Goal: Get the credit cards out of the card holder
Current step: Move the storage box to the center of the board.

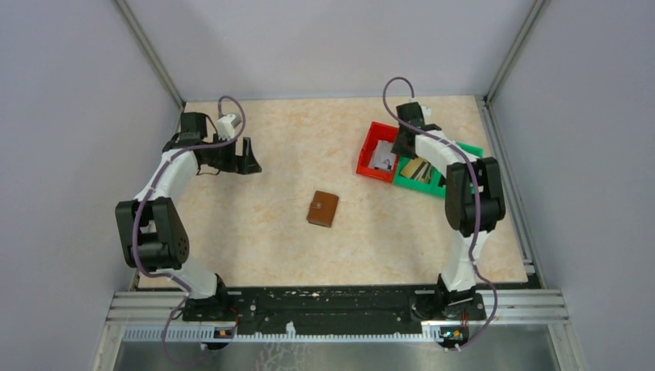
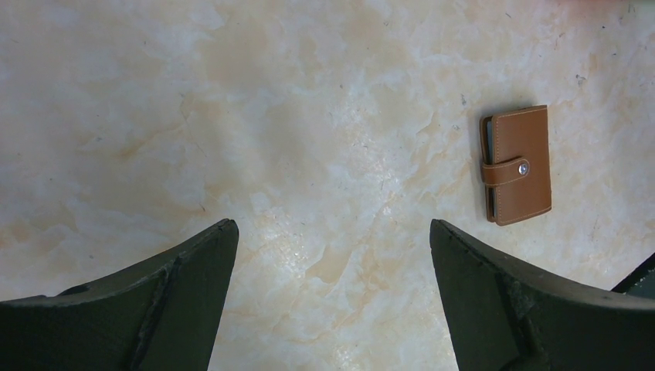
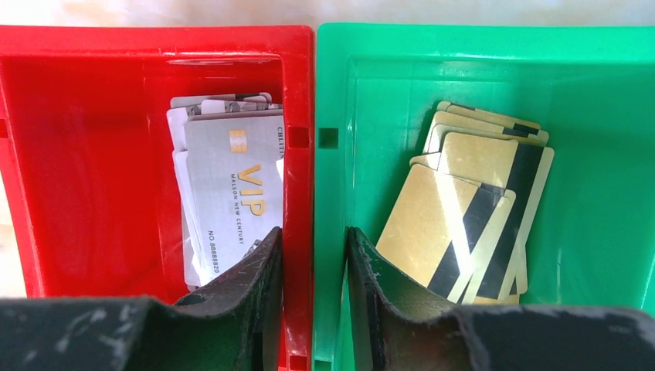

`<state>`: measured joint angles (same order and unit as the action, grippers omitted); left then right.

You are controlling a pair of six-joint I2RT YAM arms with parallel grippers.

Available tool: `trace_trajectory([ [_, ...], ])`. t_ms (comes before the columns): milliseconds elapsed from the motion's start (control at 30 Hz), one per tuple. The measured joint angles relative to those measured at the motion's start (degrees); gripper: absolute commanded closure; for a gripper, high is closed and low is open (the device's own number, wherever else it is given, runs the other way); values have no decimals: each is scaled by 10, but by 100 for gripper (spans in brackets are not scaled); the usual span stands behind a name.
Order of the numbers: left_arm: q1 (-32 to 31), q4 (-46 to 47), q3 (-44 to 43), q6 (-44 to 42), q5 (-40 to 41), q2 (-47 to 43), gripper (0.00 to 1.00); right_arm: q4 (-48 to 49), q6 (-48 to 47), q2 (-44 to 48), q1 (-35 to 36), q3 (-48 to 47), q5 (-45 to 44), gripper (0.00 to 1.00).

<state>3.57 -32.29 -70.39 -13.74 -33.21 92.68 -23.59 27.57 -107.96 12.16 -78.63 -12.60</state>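
Note:
The brown leather card holder (image 1: 322, 209) lies closed on the marble table, its snap tab fastened; it also shows in the left wrist view (image 2: 517, 164). No card shows in it. My left gripper (image 1: 251, 158) is open and empty, hovering over bare table well left of the holder; in its own view (image 2: 332, 224) the holder lies ahead to the right. My right gripper (image 1: 402, 147) is over the bins at the back right. In its own view (image 3: 313, 232) its fingers straddle the touching walls of the red and green bins and press on them.
A red bin (image 3: 46, 154) holds silver VIP cards (image 3: 232, 185). A green bin (image 3: 602, 154) beside it holds several gold cards with black stripes (image 3: 456, 209). Both stand at the back right (image 1: 378, 151). Grey walls enclose the table.

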Motion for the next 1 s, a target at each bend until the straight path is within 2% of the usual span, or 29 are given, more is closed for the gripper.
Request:
trace_trajectory([
  [467,0,-3,37,-11,-26,-11,1,-49,21,-198,121,-288,-3,100],
  [867,-1,-8,47,-17,-40,-11,1,-78,51,-256,172,-380,-24,97],
  [900,-1,-9,47,-18,-42,-11,1,-78,52,-257,175,-384,-23,96],
  [967,-2,-10,47,-21,-43,-11,1,-79,50,-261,180,-389,-21,87],
  [1000,-3,-12,47,-23,-44,-11,1,-80,50,-261,182,-391,-21,73],
])
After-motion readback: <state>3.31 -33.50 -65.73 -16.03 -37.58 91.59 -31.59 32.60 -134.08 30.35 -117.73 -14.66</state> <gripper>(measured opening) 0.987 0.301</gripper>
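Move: The right hand holds the storage box by its middle walls; the open spot at the middle of the board, where it is taken, lies about 21 cm left, 7 cm ahead and 5 cm lower. The card holder sits some 28 cm left and 17 cm back of this hand, about 6 cm lower. From the left hand that spot is roughly 32 cm right, 14 cm ahead and 11 cm below. Right hand, still pinching the storage box, sweeps it 20 cm left and slightly forward, turning counter-clockwise; left backs 3 cm. ##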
